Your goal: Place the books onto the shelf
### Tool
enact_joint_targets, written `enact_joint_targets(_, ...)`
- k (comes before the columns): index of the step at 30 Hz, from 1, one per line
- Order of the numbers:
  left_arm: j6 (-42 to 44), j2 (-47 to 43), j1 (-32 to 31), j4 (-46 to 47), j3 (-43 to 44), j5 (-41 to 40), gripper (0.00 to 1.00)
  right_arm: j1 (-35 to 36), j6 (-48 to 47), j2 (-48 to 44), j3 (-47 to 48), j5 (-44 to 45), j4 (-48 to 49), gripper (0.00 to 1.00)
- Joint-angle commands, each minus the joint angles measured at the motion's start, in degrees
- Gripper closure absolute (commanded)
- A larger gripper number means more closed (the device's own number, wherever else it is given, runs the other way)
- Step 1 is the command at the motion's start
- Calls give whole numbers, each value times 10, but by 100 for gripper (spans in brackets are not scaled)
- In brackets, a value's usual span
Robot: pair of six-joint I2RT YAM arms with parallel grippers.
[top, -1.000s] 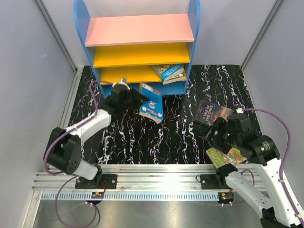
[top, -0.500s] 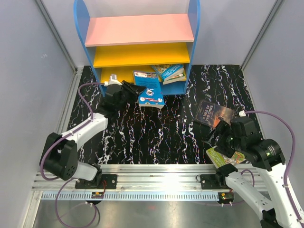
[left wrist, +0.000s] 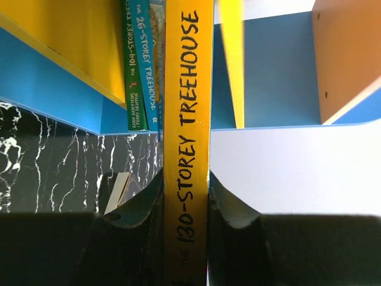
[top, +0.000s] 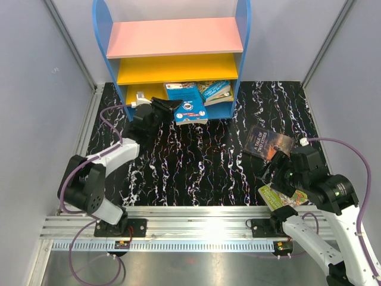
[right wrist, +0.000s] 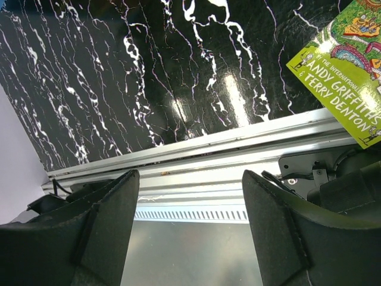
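My left gripper (top: 172,107) (left wrist: 186,182) is shut on a blue book (top: 188,102), whose yellow spine (left wrist: 187,119) reads "130-Storey Treehouse". The book is at the mouth of the lowest compartment of the shelf (top: 102,36), next to two books (top: 214,90) lying inside; their green and blue spines (left wrist: 140,65) show in the left wrist view. A dark "A Tale of Two Cities" book (top: 268,142) lies on the mat at the right. A lime-green book (top: 283,195) (right wrist: 348,71) lies by the near edge, partly under my right arm. My right gripper (top: 272,171) (right wrist: 190,199) hangs open above the mat's near edge, holding nothing.
The black marbled mat (top: 202,161) covers the table. An aluminium rail (top: 190,217) (right wrist: 226,149) with the arm bases runs along the near edge. Grey walls close in both sides and the back. The shelf's pink top board (top: 175,37) and yellow board (top: 175,68) carry nothing.
My left gripper has lifted the blue book a little and moved it further into the shelf's lowest opening. The right arm has shifted slightly toward the near right, still open.
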Motion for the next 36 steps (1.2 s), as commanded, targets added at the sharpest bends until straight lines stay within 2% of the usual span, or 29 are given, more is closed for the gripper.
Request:
enact_joint_targets(1, -30, 21, 2, 127, 34, -22, 100, 4, -20, 6, 21, 17, -24, 23)
enact_joint_targets(11, -106, 137, 1, 286, 71, -76, 100, 4, -43, 28, 18, 7, -11, 25)
enact_joint_targets(22, -110, 253, -2, 323, 164, -123, 100, 4, -74, 46, 19, 7, -7, 25)
enact_joint_targets(29, -110, 314, -14, 321, 249, -109, 100, 4, -89, 50, 23, 7, -14, 26)
enact_joint_targets(36, -203, 356, -15, 483, 234, -97, 100, 4, -91, 42, 18, 6, -29, 26)
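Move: Ahead of the left hand, which already grips the 130-Storey Treehouse book by its spine, the free slot on the lower yellow board lies about 15 cm forward, 9 cm to the right and roughly level. The standing treehouse books are some 10 cm ahead and 16 cm right, a little lower. The shelf's left side panel is about 20 cm left and 8 cm ahead. From the right hand the slot is roughly 43 cm forward and 24 cm left, about level. Sliding the held book into the compartment, the left hand pushes forward about 13 cm between the two yellow boards. It dips nearly 3 cm at first and climbs back as it goes in, edging about 3 cm right, mostly late, towards the other treehouse books. The wrist rolls some 20 degrees, left side down, and the fingertips tip slightly up; the fingers keep their pinch on the spine. ##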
